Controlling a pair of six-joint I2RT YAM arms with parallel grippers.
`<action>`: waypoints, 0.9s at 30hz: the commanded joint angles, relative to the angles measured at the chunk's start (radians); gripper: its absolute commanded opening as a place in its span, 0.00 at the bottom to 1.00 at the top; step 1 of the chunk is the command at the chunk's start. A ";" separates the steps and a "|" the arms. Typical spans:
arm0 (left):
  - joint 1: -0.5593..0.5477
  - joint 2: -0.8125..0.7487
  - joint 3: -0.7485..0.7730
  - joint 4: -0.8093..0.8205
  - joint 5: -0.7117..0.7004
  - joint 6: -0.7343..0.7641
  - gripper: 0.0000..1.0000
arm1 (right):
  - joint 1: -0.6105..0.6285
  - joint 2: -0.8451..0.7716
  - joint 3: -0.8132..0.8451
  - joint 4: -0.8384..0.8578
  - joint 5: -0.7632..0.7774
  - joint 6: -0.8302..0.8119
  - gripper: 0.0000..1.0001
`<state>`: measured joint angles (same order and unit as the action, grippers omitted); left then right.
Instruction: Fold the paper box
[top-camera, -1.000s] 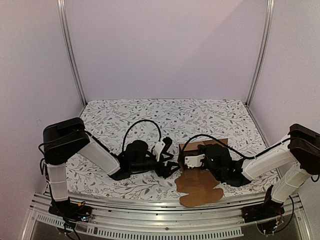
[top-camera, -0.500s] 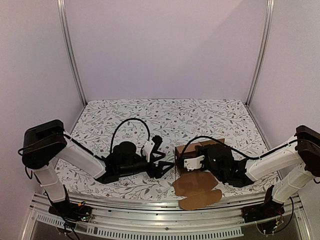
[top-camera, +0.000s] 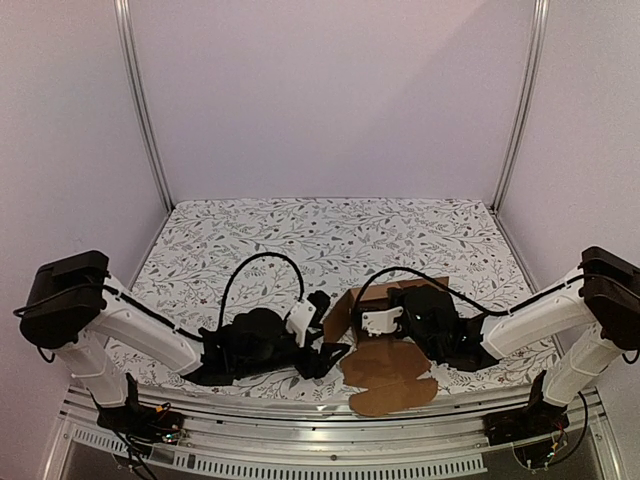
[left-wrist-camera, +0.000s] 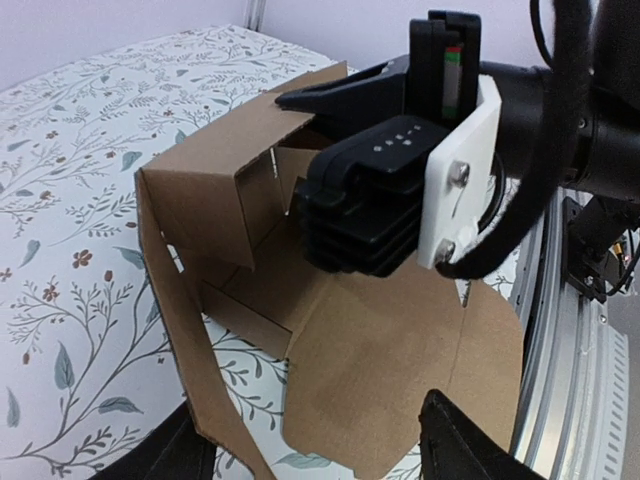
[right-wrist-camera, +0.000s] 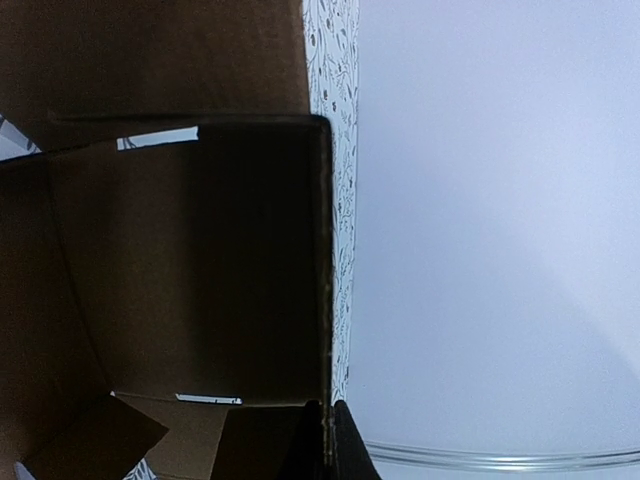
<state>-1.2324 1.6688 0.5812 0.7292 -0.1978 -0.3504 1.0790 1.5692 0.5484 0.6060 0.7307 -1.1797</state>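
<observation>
The paper box (top-camera: 395, 365) is brown cardboard, partly folded near the table's front. Its walls stand up on the left and at the back, and rounded flaps lie flat toward the near edge. My right gripper (top-camera: 372, 312) reaches in from the right and is shut on the edge of an upright wall (right-wrist-camera: 200, 260); the pinch shows at the gripper (right-wrist-camera: 328, 450). My left gripper (top-camera: 328, 328) lies low on the box's left, open. In the left wrist view this gripper (left-wrist-camera: 315, 455) straddles the near edge of the left wall (left-wrist-camera: 190, 330), with the flat flap (left-wrist-camera: 400, 360) ahead.
A floral cloth (top-camera: 250, 240) covers the table. An aluminium rail (top-camera: 330, 440) runs along the near edge, just below the box's flat flaps. Pale enclosure walls with metal posts (top-camera: 140, 100) close in the back and sides. Both arms lie low, crowding the box.
My left gripper has risen a little and shifted left, its jaws narrowing slightly. The box's left wall has swung out and the box has shifted a little left. The right grip is unchanged.
</observation>
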 joint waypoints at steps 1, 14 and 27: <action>-0.025 0.008 0.041 -0.125 -0.208 -0.015 0.65 | 0.006 0.019 0.028 0.005 0.030 0.037 0.00; -0.003 0.129 0.141 -0.147 -0.377 -0.011 0.00 | 0.006 0.024 0.046 -0.054 0.050 0.054 0.02; 0.021 0.160 0.160 -0.108 -0.423 0.071 0.00 | 0.005 -0.174 0.183 -0.680 -0.189 0.294 0.56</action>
<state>-1.2320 1.8088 0.7250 0.6155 -0.6144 -0.3206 1.0798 1.4208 0.7029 0.0990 0.6201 -0.9638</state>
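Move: From the left gripper, the box's raised left side flap is about 7 cm ahead and 2 cm to the right, about level. The rounded front panel lies roughly 5 cm back, 11 cm to the right and 6 cm below it. The right gripper still pinches the top edge of the box's far wall, whose middle is 1 cm ahead and 4 cm below it. From that hand, the left flap is some 11 cm left and 3 cm back. Bring the left gripper forward about 6 cm to the left side flap, easing slightly left and down while swinging it some 20 degrees counter-clockwise, and shut the fingers on the flap's edge on the way. Keep the right gripper pinching the far wall until the left has closed, then open it about halfway to let go, dip it slightly, and draw it back and up a couple of centimetres, tipping the fingers down. ##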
